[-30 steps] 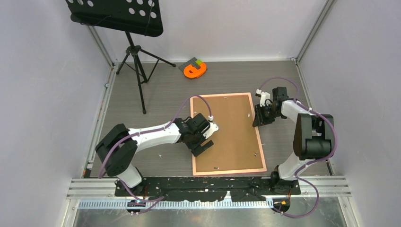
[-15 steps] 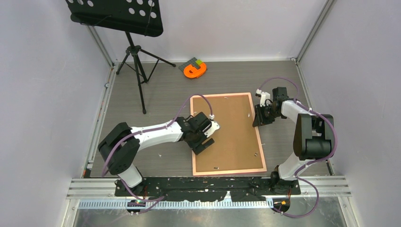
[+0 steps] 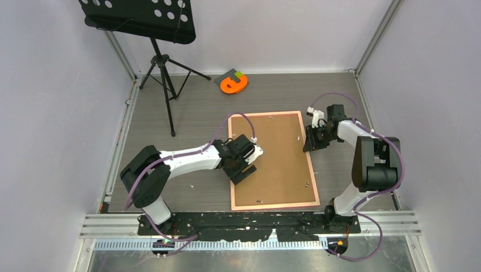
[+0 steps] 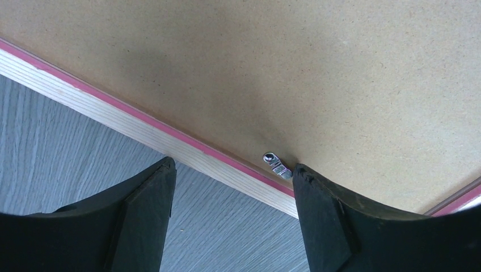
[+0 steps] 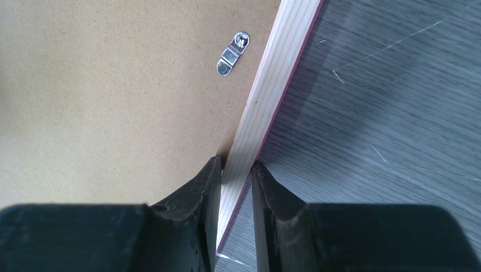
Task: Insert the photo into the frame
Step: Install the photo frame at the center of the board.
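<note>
The frame (image 3: 266, 114) lies face down on the table, its pink-edged wooden border (image 4: 113, 110) surrounding a brown backing board (image 3: 281, 158). The photo is hidden. My left gripper (image 3: 243, 174) hovers open over the frame's left edge. In the left wrist view the left gripper (image 4: 232, 170) straddles the border, with its right finger (image 4: 317, 209) next to a small metal clip (image 4: 276, 165). My right gripper (image 3: 309, 148) is at the frame's right edge. In the right wrist view the right gripper (image 5: 235, 161) is shut on the wooden border (image 5: 278, 73), near another clip (image 5: 232, 54).
A black music stand (image 3: 161, 62) on a tripod stands at the back left. An orange tape-like object (image 3: 233, 85) lies at the back, beyond the frame. Grey walls enclose the table on three sides.
My left gripper has narrowed a little and shifted slightly along the frame's left edge. The right arm and the frame have not moved.
</note>
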Robot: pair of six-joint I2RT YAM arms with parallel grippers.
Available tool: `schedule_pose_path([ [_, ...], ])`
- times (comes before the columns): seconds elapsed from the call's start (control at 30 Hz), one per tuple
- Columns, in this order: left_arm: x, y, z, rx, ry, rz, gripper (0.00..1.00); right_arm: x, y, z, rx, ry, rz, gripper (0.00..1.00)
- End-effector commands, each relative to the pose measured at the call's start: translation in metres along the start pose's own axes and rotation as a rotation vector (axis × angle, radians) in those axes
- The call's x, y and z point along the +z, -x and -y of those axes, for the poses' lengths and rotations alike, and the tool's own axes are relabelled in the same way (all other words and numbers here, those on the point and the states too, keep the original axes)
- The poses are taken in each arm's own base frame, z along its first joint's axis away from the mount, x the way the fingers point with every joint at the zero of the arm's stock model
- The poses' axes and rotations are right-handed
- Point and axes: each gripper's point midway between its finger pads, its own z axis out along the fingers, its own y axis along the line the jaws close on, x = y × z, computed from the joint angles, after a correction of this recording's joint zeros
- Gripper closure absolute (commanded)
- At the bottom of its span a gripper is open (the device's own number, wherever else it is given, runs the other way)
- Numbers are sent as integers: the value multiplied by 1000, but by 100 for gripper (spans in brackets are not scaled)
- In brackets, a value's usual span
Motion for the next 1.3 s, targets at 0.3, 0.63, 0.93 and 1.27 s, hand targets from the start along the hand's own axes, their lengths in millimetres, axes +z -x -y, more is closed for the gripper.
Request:
schedule_pose_path([
  [0.3,0,10,-7,-15,15,11,43,-5,10,-1,-41,4,48,94],
  [0.63,-2,13,-6,-14,-6,29,55,-5,10,-1,-40,5,47,94],
  [0.93,-3,24,-9,-5,5,72,68,-5,11,-2,-41,9,47,94],
  [1.27,-3,25,-10,-27,18,76,50,-4,11,-2,-40,11,47,94],
])
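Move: The metal clip on the near part of the frame's left rail is about 2 cm back and 1 cm right of the left hand, 1 cm lower, right at its inner finger; the rail itself runs beneath the hand. A far clip sits some 13 cm ahead and 1 cm right, the near-rail clip about 9 cm back and 8 cm right. From the right hand, the clip being worked lies roughly 23 cm left and 10 cm back. Closing while almost in place, the left fingers narrow across the left rail from about three-quarters open to just under half, the hand shifting only about 0.5 cm left. The inner finger pushes the clip's free end towards the rail as the outer one comes up to the rail's outside, grip effort rising; the right hand keeps its pinch on the right rail. ##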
